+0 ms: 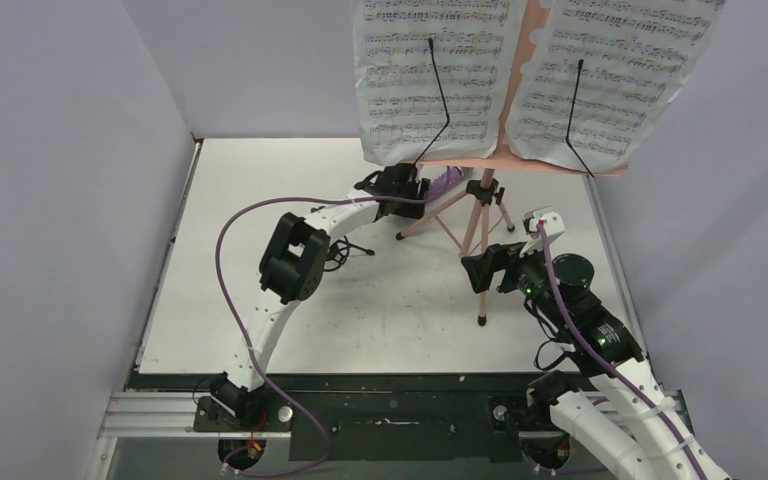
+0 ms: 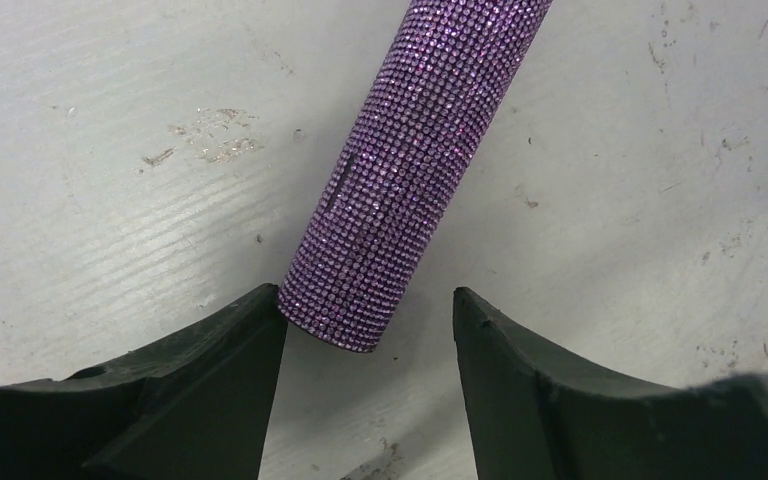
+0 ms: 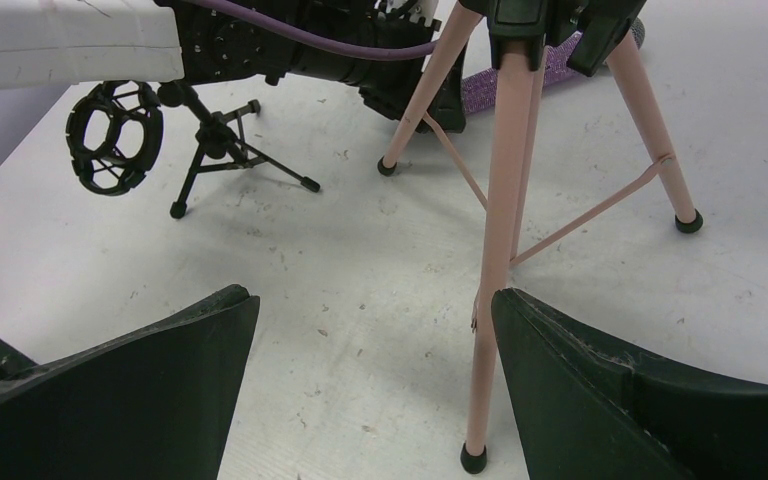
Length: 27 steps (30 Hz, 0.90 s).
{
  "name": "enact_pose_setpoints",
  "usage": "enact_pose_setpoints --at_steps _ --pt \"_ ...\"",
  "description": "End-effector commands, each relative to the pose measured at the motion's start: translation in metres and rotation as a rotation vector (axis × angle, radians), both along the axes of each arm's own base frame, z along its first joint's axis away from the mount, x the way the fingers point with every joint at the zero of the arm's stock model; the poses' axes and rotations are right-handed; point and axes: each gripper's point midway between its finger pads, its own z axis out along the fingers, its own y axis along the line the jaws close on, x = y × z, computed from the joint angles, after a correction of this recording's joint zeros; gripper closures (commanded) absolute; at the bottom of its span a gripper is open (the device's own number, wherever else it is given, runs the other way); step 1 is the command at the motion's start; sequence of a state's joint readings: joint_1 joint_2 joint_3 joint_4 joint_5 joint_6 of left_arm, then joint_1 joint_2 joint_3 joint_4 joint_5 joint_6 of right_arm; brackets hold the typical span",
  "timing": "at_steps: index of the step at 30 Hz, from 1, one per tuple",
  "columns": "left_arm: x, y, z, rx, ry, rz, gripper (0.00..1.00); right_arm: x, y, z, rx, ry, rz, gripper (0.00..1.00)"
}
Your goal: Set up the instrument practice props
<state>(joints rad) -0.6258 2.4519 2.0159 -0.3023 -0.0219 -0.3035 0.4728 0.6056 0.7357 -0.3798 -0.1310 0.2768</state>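
Note:
The glittery purple microphone (image 2: 410,150) lies on the white table, its grey head showing behind the music stand. Its butt end sits between the fingers of my left gripper (image 2: 366,300). The left finger touches it, a gap remains at the right finger, and the jaws are open. From above, the left gripper (image 1: 422,188) and microphone (image 1: 447,180) sit under the pink music stand (image 1: 480,215), which holds white sheet-music pages (image 1: 430,70). My right gripper (image 3: 375,297) is wide open, with the music stand's front leg (image 3: 505,200) just inside its right finger. The black mic stand (image 3: 222,145) stands to the left.
Grey walls enclose the table (image 1: 260,300) on the left, back and right. The left arm's elbow (image 1: 290,258) and purple cable arch over the mic stand (image 1: 343,252). The music stand's other two legs spread toward the back.

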Motion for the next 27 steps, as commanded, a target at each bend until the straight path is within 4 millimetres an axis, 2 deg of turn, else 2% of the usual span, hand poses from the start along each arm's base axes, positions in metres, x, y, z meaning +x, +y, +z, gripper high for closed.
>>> enact_pose_setpoints --at_steps 1,12,18,24,27 --pt "0.002 -0.012 0.029 -0.007 -0.09 -0.072 0.43 0.001 0.0 0.007 0.005 -0.024 0.0 0.1" --pt "-0.025 0.007 0.023 0.061 -0.077 -0.092 0.66 0.003 0.003 0.007 0.012 -0.02 0.007 0.1" --pt "-0.035 0.031 0.029 0.099 -0.07 -0.041 0.75 0.002 0.01 0.012 0.031 -0.036 0.041 0.1" --pt "-0.041 0.037 0.033 0.081 -0.054 -0.034 0.76 0.004 0.012 0.01 0.031 -0.029 0.047 0.1" --pt "-0.035 0.036 0.044 0.069 -0.073 -0.035 0.66 0.004 0.012 0.009 0.033 -0.03 0.046 0.1"
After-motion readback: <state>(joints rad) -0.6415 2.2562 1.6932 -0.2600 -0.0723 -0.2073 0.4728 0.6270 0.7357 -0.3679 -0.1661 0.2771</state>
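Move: Almost under the left hand lies the microphone's tail end; its middle is about 6 cm ahead, 8 cm to the right and 2 cm lower. The black foot of the music stand's left leg stands some 7 cm back and 2 cm to the left, and the small microphone stand about 8 cm back and 18 cm left. From the right hand, the microphone lies roughly 34 cm ahead, 9 cm left and 24 cm lower. Backing off the microphone's tail end, the left hand sinks barely 1 cm, then travels low over the table about 5 cm back and 4 cm to its left, towards the black foot of the music stand's left leg. The half-closed fingers keep closing on the way, down to a narrow gap with no microphone between them, while the hand rolls slightly, left side rising. ##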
